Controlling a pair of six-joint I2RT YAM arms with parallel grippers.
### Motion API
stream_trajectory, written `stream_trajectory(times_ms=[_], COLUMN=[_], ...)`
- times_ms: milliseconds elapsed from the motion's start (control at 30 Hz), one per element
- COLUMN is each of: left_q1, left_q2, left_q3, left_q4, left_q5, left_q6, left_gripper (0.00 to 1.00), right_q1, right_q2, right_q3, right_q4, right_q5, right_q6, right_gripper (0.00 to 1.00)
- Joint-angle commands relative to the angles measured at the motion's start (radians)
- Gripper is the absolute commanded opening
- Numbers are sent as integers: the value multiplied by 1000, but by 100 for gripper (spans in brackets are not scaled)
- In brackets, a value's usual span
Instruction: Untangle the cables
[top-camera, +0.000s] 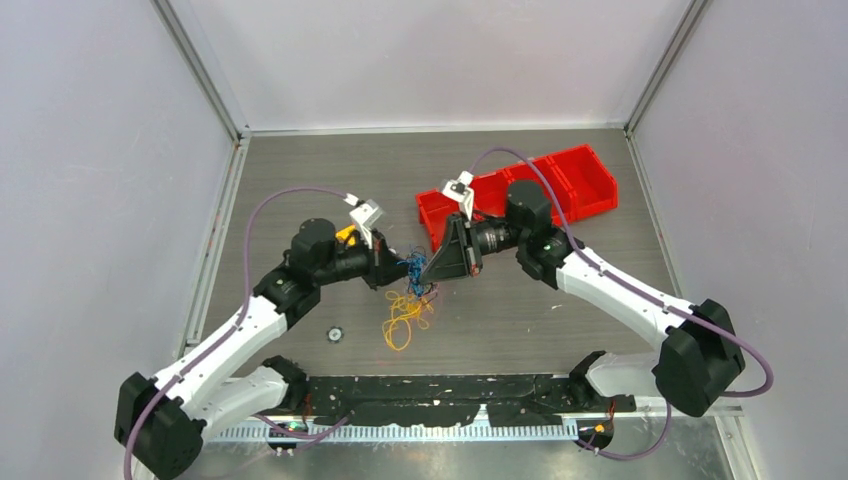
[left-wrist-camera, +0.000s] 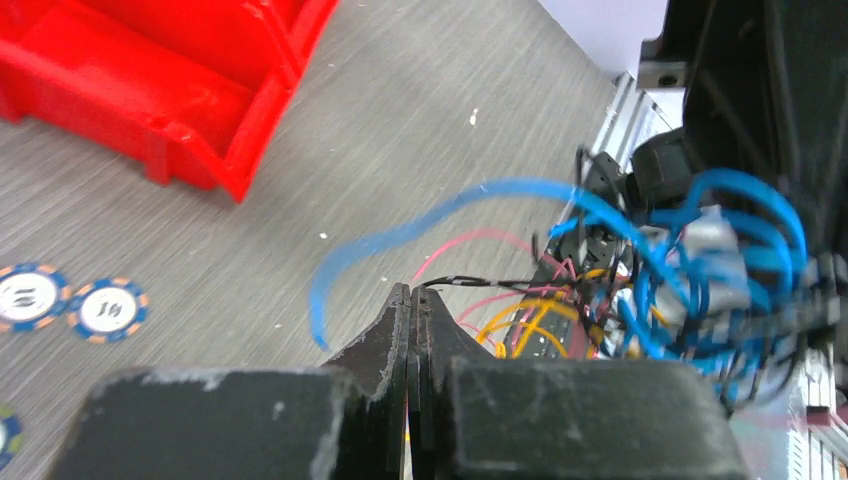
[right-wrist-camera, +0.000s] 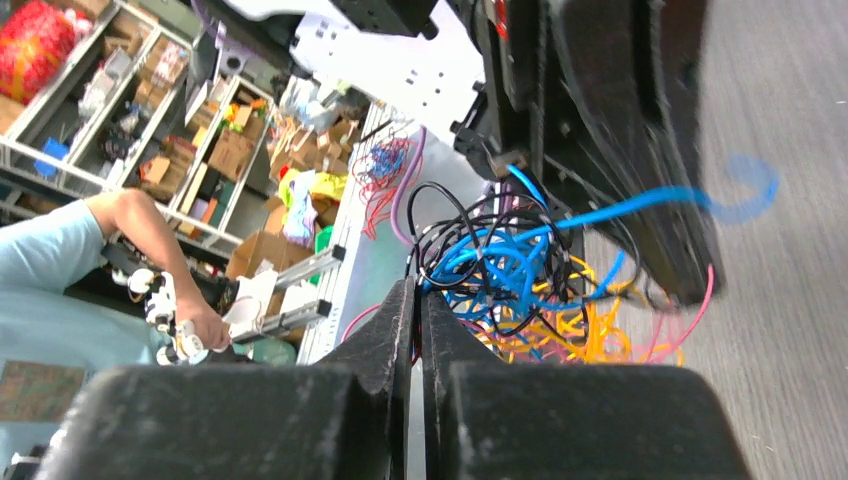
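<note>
The cables (top-camera: 411, 268) are a knot of thin blue, black, pink and yellow-orange wires hanging between my two grippers above the table's middle. Yellow-orange loops (top-camera: 400, 322) trail down onto the table. My left gripper (top-camera: 392, 270) (left-wrist-camera: 412, 290) is shut, and a taut black cable (left-wrist-camera: 490, 281) runs from its tips into the blue tangle (left-wrist-camera: 650, 260). From the right, my right gripper (top-camera: 429, 271) (right-wrist-camera: 412, 288) is shut on the knot (right-wrist-camera: 500, 262), with a red wire pinched between its fingers.
A row of red bins (top-camera: 560, 180) (left-wrist-camera: 150, 90) stands at the back right, just behind the right gripper. A small round disc (top-camera: 335, 333) lies left of the yellow loops. Three round chips (left-wrist-camera: 108, 308) lie on the table in the left wrist view.
</note>
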Motion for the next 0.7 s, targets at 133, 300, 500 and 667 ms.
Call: stream_trajectory(times_ms=[133,300,500,667], left_q1=[240,282,297,38], left_q2=[-137,-161,-177,-172], left_q3=[-47,-4,52,135], left_q4=[-235,-340,-374,-225], left_q5=[78,102,311,226], left_q6=[248,332,417,298], left_gripper=[0,0,43,77], right_q1=[-112,-122,-139,-110], right_q2=[-91,-110,-130,-90], right_q3=[-6,25,40,66], right_q4=[86,-202,-347,-373], right_q5=[-124,-126,-131,-112], right_q6=[55,-160,-281,-328], right_gripper=[5,5,5,5])
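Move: In the right fingers, the tangled blue and black cables hang roughly 1 cm left of that hand point, 2 cm ahead and 3 cm below it. From the left hand, shut beside them, the tangle lies about 3 cm to the right, some 4 cm back and about level. The nearest poker chip is around 10 cm ahead of the left hand and 2 cm to its left, 20 cm below; the red bin's nearest compartment is about 18 cm ahead, 11 cm right and 18 cm down. Drawing away from the tangle, the left hand, shut on what looks like a thin black strand, goes about 9 cm left, dipping some 3 cm over the later part. It then opens wide and swings up, back and right again by about 3 cm each way. The right hand keeps its pinch and shifts about 4 cm right, with a short forward-and-back swing on the way. ##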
